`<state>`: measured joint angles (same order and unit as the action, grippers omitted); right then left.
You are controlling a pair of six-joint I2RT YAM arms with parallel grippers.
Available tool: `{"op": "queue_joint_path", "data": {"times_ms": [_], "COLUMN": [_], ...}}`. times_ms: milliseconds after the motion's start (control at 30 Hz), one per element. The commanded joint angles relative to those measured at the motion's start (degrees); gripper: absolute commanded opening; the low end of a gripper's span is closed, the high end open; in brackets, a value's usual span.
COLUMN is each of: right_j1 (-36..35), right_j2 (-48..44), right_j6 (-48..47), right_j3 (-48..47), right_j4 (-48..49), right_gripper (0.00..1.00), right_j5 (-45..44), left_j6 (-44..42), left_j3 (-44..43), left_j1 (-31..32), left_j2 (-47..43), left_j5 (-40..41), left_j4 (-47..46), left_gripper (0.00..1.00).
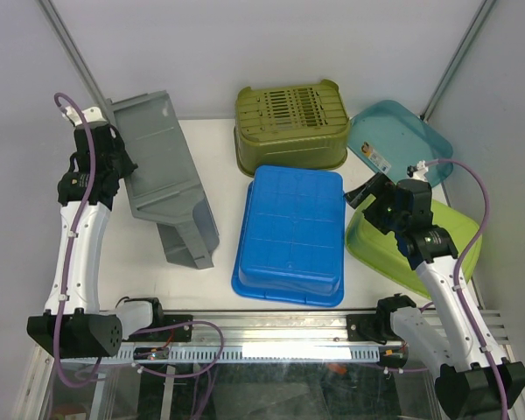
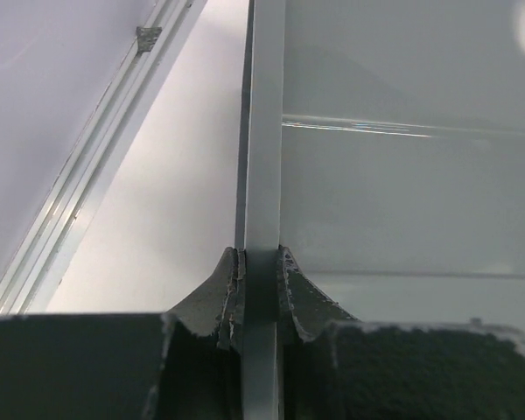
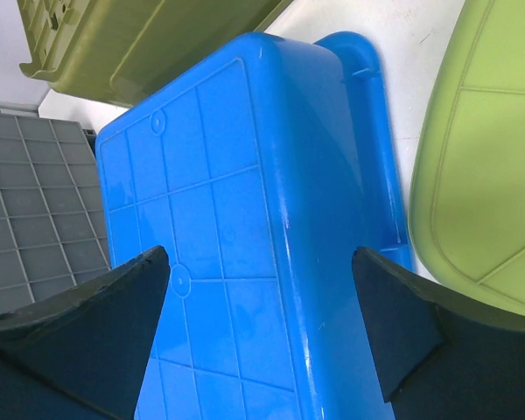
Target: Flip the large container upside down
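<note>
The large grey container [image 1: 168, 175] is tipped up on its side at the table's left, its open face turned toward the left arm. My left gripper [image 1: 115, 168] is shut on its upper rim. In the left wrist view the thin grey rim [image 2: 267, 131] runs straight between the pinched fingertips [image 2: 219, 289] of that gripper [image 2: 261, 262]. My right gripper [image 1: 367, 194] hangs open over the right side of the table, its jaws [image 3: 261, 255] spread wide above a blue tub [image 3: 245, 175] and touching nothing.
The blue tub [image 1: 290, 232] lies upside down in the middle. An olive slotted basket [image 1: 290, 122] sits upside down behind it. A teal tub [image 1: 401, 140] and a lime tub [image 1: 411, 243] lie at the right, the lime one under the right arm.
</note>
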<state>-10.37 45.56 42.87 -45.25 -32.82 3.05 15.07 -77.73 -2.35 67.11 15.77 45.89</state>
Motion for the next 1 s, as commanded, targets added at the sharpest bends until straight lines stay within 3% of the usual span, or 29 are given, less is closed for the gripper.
{"op": "queue_joint_path", "data": {"times_ms": [0,233,400,567,767,900,967], "right_j1": [0.3,0.3,0.3,0.3,0.3,-1.1,-5.7], "right_j2": [-0.1,-0.5,-0.4,1.1,1.8,-0.1,-0.4], "right_j6": [0.6,0.1,-0.2,-0.6,-1.7,-1.3,-0.1], "right_j3": [0.1,0.0,0.3,-0.1,-0.9,2.6,4.4], "right_j4": [2.9,2.5,2.4,3.2,5.4,21.1,30.5], "right_gripper": [0.89,0.89,0.89,0.89,0.89,0.87,0.86], "right_j5": [1.3,1.1,1.4,2.6,6.4,22.4,25.8], "left_j6": [1.8,3.6,3.9,6.7,7.4,7.8,7.7], "left_j3": [2.6,5.7,8.9,12.1,16.1,18.4,18.8], "left_j1": [-1.6,-7.0,-14.6,-16.3,-16.5,-16.5,-16.5], "left_j2": [-1.4,-0.9,-3.3,-5.8,-5.2,-4.9,-5.3], "left_j5": [-0.4,-11.9,-16.2,-4.3,0.3,-1.5,-2.1], "left_j4": [-0.8,-4.7,-5.7,-5.1,-5.4,-6.3,-6.6], "left_gripper": [0.00,0.00,0.00,0.00,0.00,0.00,0.00]}}
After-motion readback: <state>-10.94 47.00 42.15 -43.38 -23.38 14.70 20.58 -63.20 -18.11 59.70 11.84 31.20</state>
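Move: Between the left fingers is the upper rim of the large grey container, which lies on its side; its middle is about 9 cm to their right, 3 cm back and 14 cm lower. From the left hand, the upturned blue container lies about 38 cm right and 14 cm back, the olive crate about 38 cm right and 9 cm ahead, both some 20 cm down. From the empty right hand, the grey container is roughly 44 cm left, 2 cm ahead and 6 cm lower. Hauling the pinched rim out to the left, the left hand travels about 7 cm, slowly at first, drawing back and sinking slightly, while turning some 15 degrees counter-clockwise and tipping its fingers up a little; its grip stays shut. Right at the end the open, empty right hand sets off about 4 cm left over the blue container, rising a little, towards the grey container. ##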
